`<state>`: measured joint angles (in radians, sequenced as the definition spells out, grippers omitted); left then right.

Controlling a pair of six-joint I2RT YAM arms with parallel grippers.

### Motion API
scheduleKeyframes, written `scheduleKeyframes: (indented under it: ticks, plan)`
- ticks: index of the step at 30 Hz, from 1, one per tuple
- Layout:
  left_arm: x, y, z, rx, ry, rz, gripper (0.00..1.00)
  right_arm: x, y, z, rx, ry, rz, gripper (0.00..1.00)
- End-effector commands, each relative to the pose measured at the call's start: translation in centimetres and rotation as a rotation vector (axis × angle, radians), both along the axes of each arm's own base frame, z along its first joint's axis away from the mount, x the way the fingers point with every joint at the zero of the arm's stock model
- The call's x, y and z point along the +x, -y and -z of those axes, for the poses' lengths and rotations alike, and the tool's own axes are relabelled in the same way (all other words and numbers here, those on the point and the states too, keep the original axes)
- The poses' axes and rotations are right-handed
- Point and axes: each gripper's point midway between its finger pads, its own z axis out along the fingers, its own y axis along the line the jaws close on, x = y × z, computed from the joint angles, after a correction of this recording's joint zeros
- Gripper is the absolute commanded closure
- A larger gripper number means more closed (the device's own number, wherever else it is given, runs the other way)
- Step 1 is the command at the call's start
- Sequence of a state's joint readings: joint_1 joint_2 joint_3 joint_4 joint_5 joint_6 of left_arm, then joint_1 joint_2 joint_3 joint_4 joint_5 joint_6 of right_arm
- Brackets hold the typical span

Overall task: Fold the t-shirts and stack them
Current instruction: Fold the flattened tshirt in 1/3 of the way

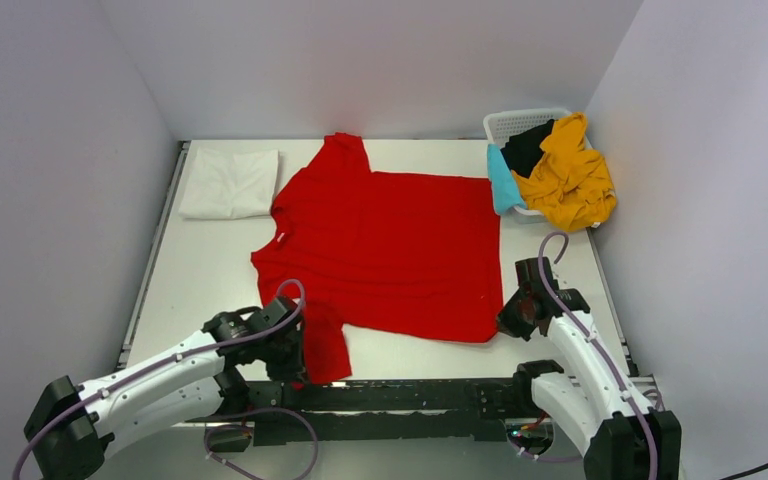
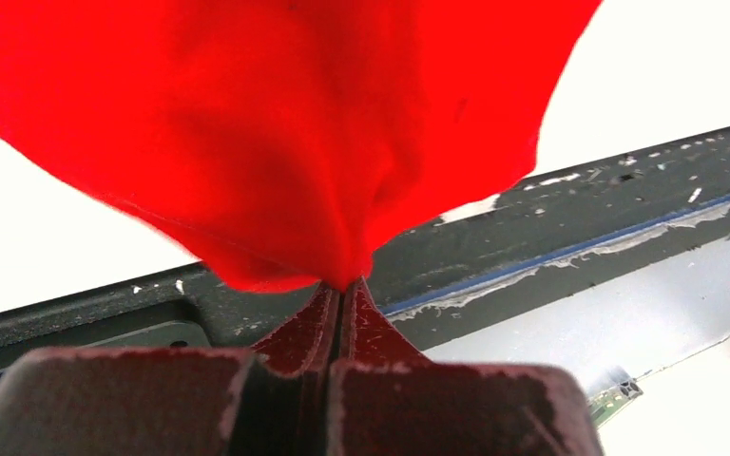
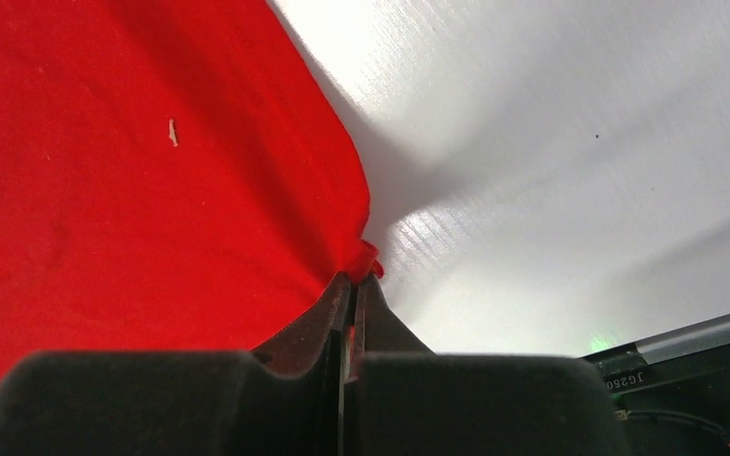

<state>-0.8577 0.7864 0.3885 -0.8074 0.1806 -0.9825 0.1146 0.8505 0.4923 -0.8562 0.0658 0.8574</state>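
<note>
A bright red t-shirt [image 1: 390, 250] lies spread flat on the white table, collar to the left, hem to the right. My left gripper [image 1: 295, 345] is shut on the near sleeve of the red t-shirt [image 2: 276, 142], at the table's front edge; its tips [image 2: 342, 285] pinch the cloth. My right gripper [image 1: 508, 322] is shut on the near hem corner of the red t-shirt [image 3: 133, 190]; its tips [image 3: 354, 277] pinch the corner. A folded white t-shirt [image 1: 230, 183] lies at the back left. Mustard-yellow [image 1: 568, 180], teal [image 1: 502, 180] and black [image 1: 528, 146] shirts hang out of the basket.
A white lattice basket [image 1: 512, 122] stands at the back right corner. White walls enclose the table on three sides. The black frame rail [image 1: 410, 395] runs along the near edge, with the arm bases on it.
</note>
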Motion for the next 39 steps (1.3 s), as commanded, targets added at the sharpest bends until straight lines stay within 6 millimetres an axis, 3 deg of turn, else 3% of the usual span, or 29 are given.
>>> scheduleKeyframes:
  ticks: [1, 9, 14, 24, 28, 32, 39]
  plan:
    - [2.6, 2.4, -3.3, -0.079, 0.116, 0.051, 1.0, 1.5, -1.1, -1.2, 0.051, 0.061, -0.02, 1.0]
    - [8.9, 4.9, -9.0, -0.211, 0.348, 0.059, 1.0, 5.5, -1.3, -3.7, 0.033, 0.165, -0.069, 1.0]
    - [13.9, 3.3, -11.9, -0.221, 0.503, -0.055, 1.0, 8.3, -1.6, -5.7, 0.034, 0.245, -0.086, 1.0]
    - [22.9, 0.0, -17.2, -0.206, 0.767, -0.262, 1.0, 12.8, -1.0, -7.3, -0.02, 0.301, -0.067, 1.0]
    - [25.6, -1.2, -18.0, -0.165, 0.833, -0.279, 1.0, 14.1, -0.2, -7.8, -0.072, 0.311, -0.056, 1.0]
    - [28.3, -0.8, -19.0, -0.2, 0.894, -0.222, 1.0, 15.4, -0.1, -8.0, -0.091, 0.315, -0.076, 1.0]
    - [33.6, -0.8, -18.6, -0.186, 0.944, -0.063, 1.0, 18.5, 0.1, -7.6, -0.11, 0.316, -0.079, 1.0]
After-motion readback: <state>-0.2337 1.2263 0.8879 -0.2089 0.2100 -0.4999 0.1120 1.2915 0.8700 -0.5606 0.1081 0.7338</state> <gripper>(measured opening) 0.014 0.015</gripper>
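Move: Both hands still pinch the red t-shirt 2 or 3 cm above the table: the left its near sleeve end, the right its near hem corner. The left's goal, the body beside the collar, lies about 34 cm ahead and 1 cm left; the collar tag is 35 cm ahead, 8 cm left. The right's goal on the hem side is roughly 20 cm ahead, 1 cm right; the far hem corner is 37 cm straight ahead, the basket some 43 cm ahead, 17 cm right. Carry the pinched sleeve end about 30 cm forward and 15 cm up over the t-shirt's body with the left gripper, veering slightly right at first and swinging the fingers forward as the wrist tilts up some 45 degrees. With the right, bring the hem corner 15 cm forward and 6 cm up, tilting the same way but less. Keep both grippers shut on the cloth. ##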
